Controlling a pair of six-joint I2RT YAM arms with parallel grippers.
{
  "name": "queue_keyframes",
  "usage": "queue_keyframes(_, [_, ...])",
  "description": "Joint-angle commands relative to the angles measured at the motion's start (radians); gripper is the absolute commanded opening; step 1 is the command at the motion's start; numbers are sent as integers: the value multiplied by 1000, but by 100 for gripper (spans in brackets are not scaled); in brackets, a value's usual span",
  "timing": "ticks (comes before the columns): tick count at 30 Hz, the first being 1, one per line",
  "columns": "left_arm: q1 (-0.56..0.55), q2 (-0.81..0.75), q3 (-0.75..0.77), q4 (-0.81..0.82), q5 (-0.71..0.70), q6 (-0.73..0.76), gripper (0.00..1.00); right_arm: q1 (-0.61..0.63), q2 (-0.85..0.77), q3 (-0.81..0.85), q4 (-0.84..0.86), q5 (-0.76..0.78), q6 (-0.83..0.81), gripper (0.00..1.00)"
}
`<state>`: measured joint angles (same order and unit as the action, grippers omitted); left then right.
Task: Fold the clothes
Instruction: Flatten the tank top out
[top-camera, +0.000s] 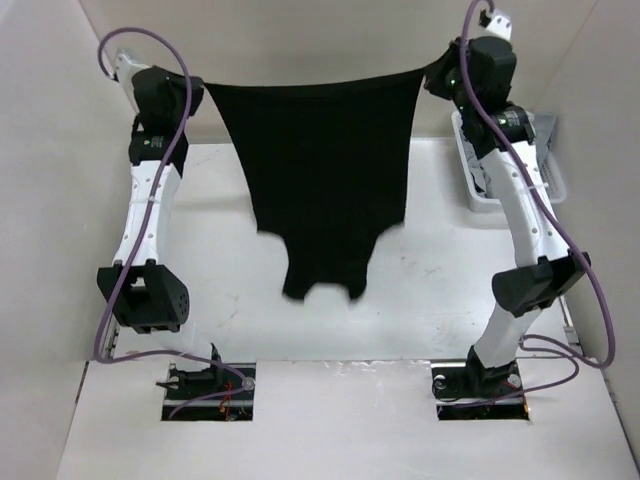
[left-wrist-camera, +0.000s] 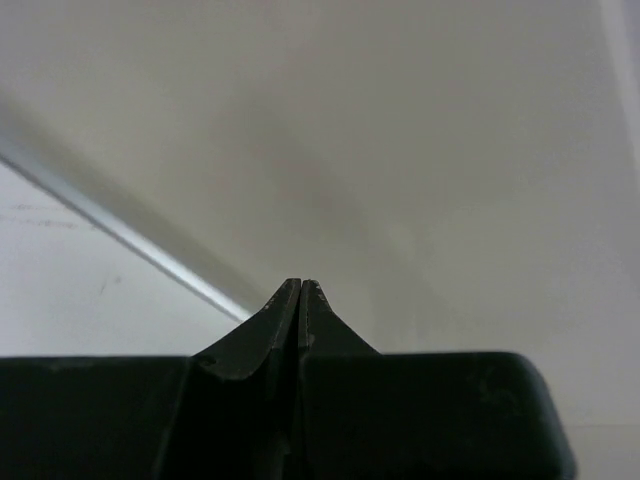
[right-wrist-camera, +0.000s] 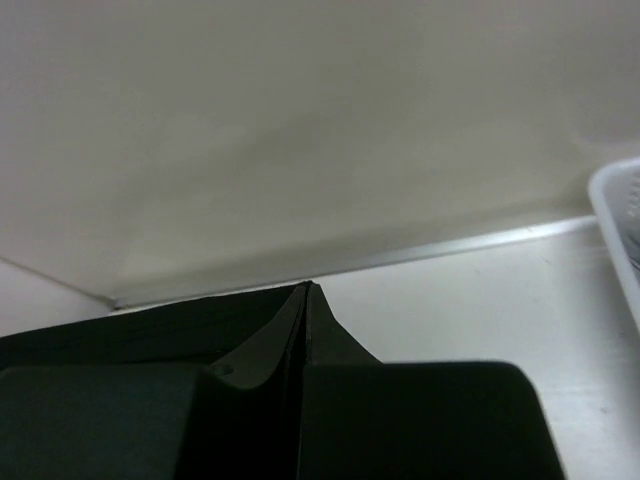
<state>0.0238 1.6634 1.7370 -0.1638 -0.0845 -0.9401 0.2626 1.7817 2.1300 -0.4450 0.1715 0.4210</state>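
Observation:
The clothes (top-camera: 325, 170), a plain black T-shirt-like garment, hang stretched in the air between both raised arms, and the lower end dangles just over the white table (top-camera: 440, 300). At the garment's upper left corner my left gripper (top-camera: 197, 88) is shut on the top edge. My right gripper (top-camera: 437, 72) is shut on the upper right corner. The left wrist view shows the left gripper (left-wrist-camera: 300, 283) with its jaws pressed together against the pale wall, and no cloth shows past the tips. In the right wrist view the black cloth (right-wrist-camera: 150, 320) runs leftward from the shut right gripper (right-wrist-camera: 306, 287).
A white basket (top-camera: 550, 175) holding light fabric stands at the table's back right, beside the right arm, and its rim (right-wrist-camera: 615, 230) also shows in the right wrist view. Beige walls enclose the table at the back and on both sides.

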Motion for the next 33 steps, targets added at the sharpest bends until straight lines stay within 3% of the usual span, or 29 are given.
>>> queue_keyframes(1, [31,-93,157,72,35,12,0,7,-74,224,-9,-55,36,0])
queue_keyframes(6, [87,-125,210,86,94,0,0,11,-117,260,-32,-61,24,0])
queue_keyframes(11, [98,-224,63,125,88,18,0,23,-264,9,2,-52,25,0])
queue_keyframes(15, [74,-385,-251,197,52,20,0,51,-486,-411,112,-26,38,0])
queue_keyframes(21, [43,-765,-888,242,-14,12,0,190,-858,-1081,233,46,123,0])
queue_keyframes(23, [37,-908,-1051,186,-23,11,0,259,-980,-1262,227,83,151,0])
queue_keyframes(26, [31,-1104,-1166,2,-12,17,0,377,-1140,-1441,134,108,225,0])
queue_keyframes(33, [-41,-1410,-1214,-451,-15,23,0,802,-1364,-1657,-157,155,525,0])
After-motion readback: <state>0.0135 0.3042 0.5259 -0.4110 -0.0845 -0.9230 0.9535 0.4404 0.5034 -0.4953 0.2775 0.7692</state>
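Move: Both grippers already hold the tank top by its hem corners, high and far out; the cloth slopes back and down between them, its shoulders about 30 cm back and some 36 to 40 cm below, 26 cm right of the left hand and 21 cm left of the right. The table's near edge, which they are drawn towards, lies about 40 cm straight back and over 40 cm below each. The basket is some 18 cm right of the right hand, level with it, 38 cm below. Still pinching the two hem corners, both hands whip the tank top up and back towards the table's near edge: they rise about 15 cm as they draw back, then plunge well below their start. The left ends roughly 30 cm back, the right some 36 cm back and lower, drifting a little left as its wrist tips down and turns counter-clockwise. Both stay shut. ##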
